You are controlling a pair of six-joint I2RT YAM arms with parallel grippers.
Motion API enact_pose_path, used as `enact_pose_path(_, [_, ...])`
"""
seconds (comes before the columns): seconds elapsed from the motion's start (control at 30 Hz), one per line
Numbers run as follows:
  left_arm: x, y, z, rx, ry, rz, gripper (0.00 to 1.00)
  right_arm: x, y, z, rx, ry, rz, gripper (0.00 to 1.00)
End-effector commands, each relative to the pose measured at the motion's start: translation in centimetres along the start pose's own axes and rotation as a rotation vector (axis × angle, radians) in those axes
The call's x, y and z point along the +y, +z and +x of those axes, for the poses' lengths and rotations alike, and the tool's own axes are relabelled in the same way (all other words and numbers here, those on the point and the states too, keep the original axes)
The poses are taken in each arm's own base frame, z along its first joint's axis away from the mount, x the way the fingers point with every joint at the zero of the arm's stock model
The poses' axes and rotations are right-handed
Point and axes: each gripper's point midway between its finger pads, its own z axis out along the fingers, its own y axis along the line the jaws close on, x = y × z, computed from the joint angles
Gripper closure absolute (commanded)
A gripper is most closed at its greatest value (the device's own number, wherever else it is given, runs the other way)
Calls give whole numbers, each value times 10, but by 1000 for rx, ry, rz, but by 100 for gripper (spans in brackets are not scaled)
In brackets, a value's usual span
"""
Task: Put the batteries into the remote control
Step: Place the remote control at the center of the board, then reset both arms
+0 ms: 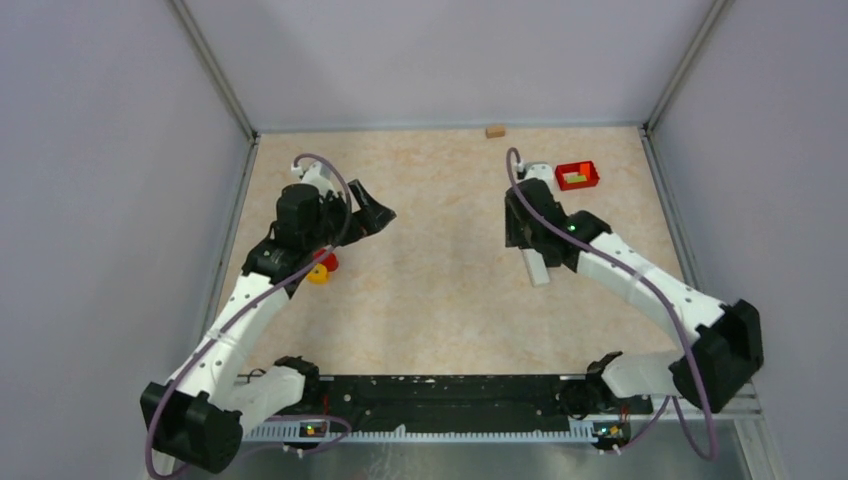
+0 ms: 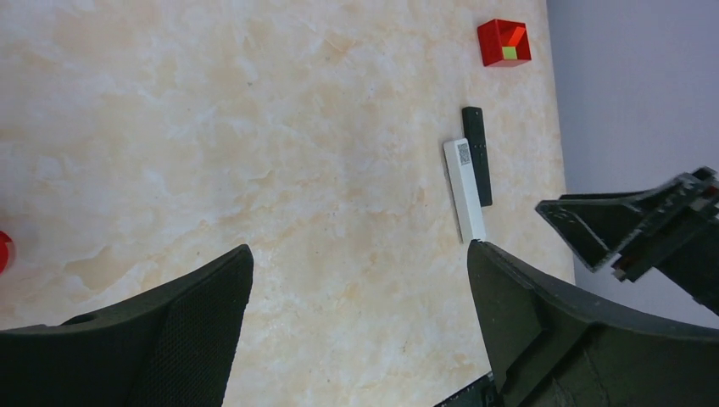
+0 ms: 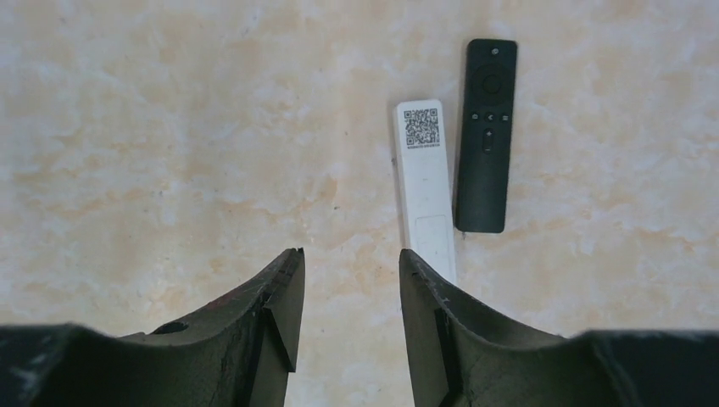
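A white remote control [image 3: 424,182] lies back up on the table, showing a QR label and a battery cover. A black remote [image 3: 486,136] lies face up right beside it. Both also show in the left wrist view, the white remote [image 2: 465,191] and the black remote [image 2: 477,161]. My right gripper [image 3: 348,259] hovers over the table just left of the white remote's near end, open with nothing between its fingers. From above, only the white remote's end [image 1: 538,270] shows under it. My left gripper [image 1: 372,208] stands wide open and empty over the table's left half. The batteries are out of view.
A red bin [image 1: 577,176] with green and orange pieces sits at the back right. A small wooden block [image 1: 495,130] rests against the back wall. Red and yellow pieces [image 1: 322,266] lie under the left arm. Walls close in three sides.
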Motion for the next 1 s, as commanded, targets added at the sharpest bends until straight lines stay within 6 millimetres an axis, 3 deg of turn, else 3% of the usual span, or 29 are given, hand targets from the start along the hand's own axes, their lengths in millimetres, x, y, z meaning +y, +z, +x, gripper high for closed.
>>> enact_pose_path(0.0, [-15, -27, -33, -126, 65, 1, 1, -34, -46, -37, -219, 152, 45, 54])
enact_pose_path(0.13, [-15, -47, -42, -183, 92, -22, 1, -75, -93, -47, -373, 243, 118, 44])
enact_pose_path(0.33, [-10, -92, -61, -322, 131, -99, 1, -138, -176, -56, -603, 401, 190, 11])
enact_pose_path(0.53, [-17, -147, -85, -493, 209, -124, 1, -194, -253, -49, -806, 549, 216, 7])
enact_pose_path(0.73, [-18, -184, -97, -598, 223, -156, 1, -217, -281, -39, -857, 589, 236, 6])
enact_pose_path(0.97, [-22, -186, -91, -573, 235, -129, 1, -220, -285, -38, -869, 617, 228, 5])
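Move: Just to the right of the right hand lies the white remote control it has already let go of, about 4 cm to the right, about level fore and aft, and 12 cm below. The black remote lies beside it, some 5 cm ahead and 9 cm right of the hand; the red box stands roughly 23 cm ahead and 16 cm right. From the left hand the white remote is about 40 cm to the right, level fore and aft, some 19 cm below. Pulling away empty from the white remote, the right hand swings quickly up about 23 cm, right about as far and back some 15 cm. Its fingers tilt up nearly 50 degrees, turn clockwise and spread from half to almost fully open. Meanwhile the wide-open left hand rises some 15 cm, drawing left and back, tilting up and turning counter-clockwise. ##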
